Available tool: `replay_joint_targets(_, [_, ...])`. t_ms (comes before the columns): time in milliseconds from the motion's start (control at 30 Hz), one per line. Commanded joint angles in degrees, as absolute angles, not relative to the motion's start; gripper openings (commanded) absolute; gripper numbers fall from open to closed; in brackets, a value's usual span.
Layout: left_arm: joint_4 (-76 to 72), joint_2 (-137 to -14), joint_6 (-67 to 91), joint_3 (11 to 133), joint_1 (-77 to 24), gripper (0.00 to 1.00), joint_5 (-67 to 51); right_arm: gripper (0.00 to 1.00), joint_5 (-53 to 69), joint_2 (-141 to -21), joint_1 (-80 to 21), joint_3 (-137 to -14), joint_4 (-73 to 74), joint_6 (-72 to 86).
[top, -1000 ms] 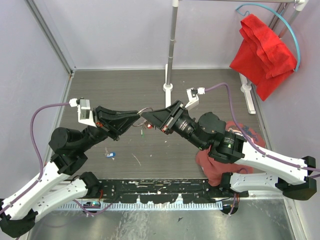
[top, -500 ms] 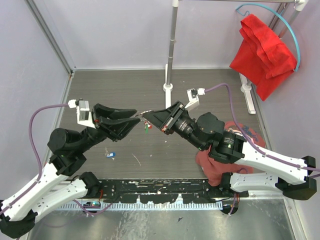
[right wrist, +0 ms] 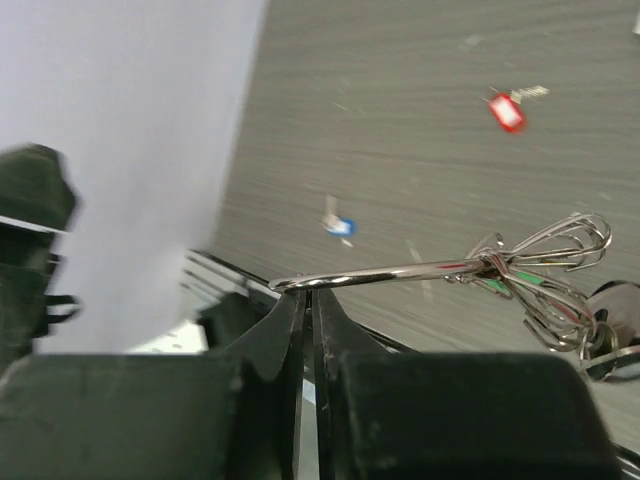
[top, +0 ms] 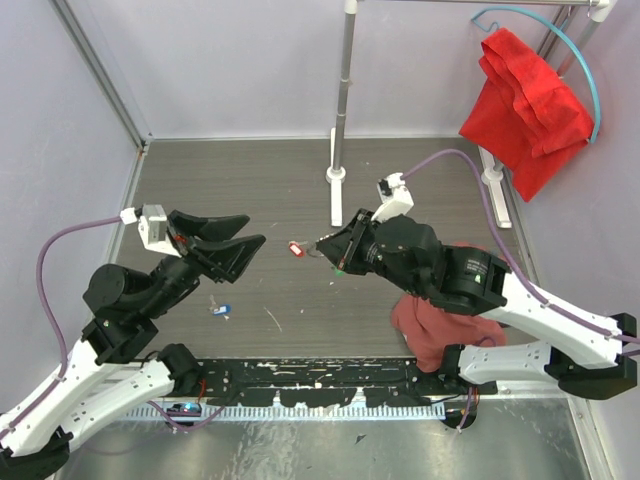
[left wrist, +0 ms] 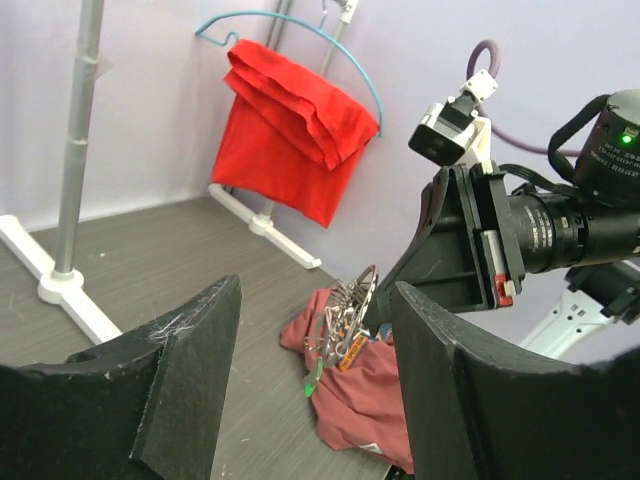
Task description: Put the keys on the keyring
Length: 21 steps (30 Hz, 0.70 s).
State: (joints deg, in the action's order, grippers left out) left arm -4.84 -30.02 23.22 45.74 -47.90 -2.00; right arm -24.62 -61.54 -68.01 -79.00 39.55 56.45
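Note:
My right gripper is shut on the keyring, a thin silver wire loop held above the table. Several keys hang bunched on its far end, one with a green tag. The same keyring shows in the left wrist view, ahead of my left gripper. That gripper is open and holds nothing. A red key lies on the table between the two grippers. A blue key lies nearer the front edge.
A crumpled dark-red cloth lies under the right arm. A white pole stand rises behind the grippers. A bright red cloth on a blue hanger hangs at the back right. Walls close in the left and back sides.
My left gripper has opened and drawn back to the left, away from the keyring. The red key still lies on the table. The right gripper turned with the ring.

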Motion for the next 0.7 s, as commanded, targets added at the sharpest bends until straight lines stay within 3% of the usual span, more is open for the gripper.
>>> replay_joint_targets(0, [-1.8, -30.4, 22.5, 46.8, -48.1, 0.68, 0.8, 0.01, -20.5, -66.6, -66.9, -84.9, 56.3, 50.3])
replay_joint_targets(500, [0.3, -31.1, 22.4, 47.1, -48.1, 0.64, 1.0, 0.0, -20.5, -72.3, -65.8, -89.2, 71.8, 44.2])
replay_joint_targets(667, [-0.1, -31.7, 21.8, 47.2, -48.0, 0.63, -0.2, 0.01, -21.9, -68.5, -65.9, -89.2, 66.1, 39.1])
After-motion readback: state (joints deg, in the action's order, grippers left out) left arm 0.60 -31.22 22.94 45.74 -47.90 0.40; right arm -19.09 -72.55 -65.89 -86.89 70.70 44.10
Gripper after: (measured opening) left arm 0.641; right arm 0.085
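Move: The right hand already pinches the keyring with its keys. The bare table near the front edge that it heads over lies about 2 cm back, 5 cm right and 36 cm below. From this hand the loose red key is some 21 cm ahead and 6 left, the blue key 5 ahead and 22 left, and the dark red cloth 2 ahead and 25 right, all about 35 cm lower. From the empty left hand, that bare spot is roughly 2 cm back, 16 right and 42 below. The right hand lowers the pinched keyring about 10 cm, drifting 5 cm right, fingers tipping down; open left sinks. ##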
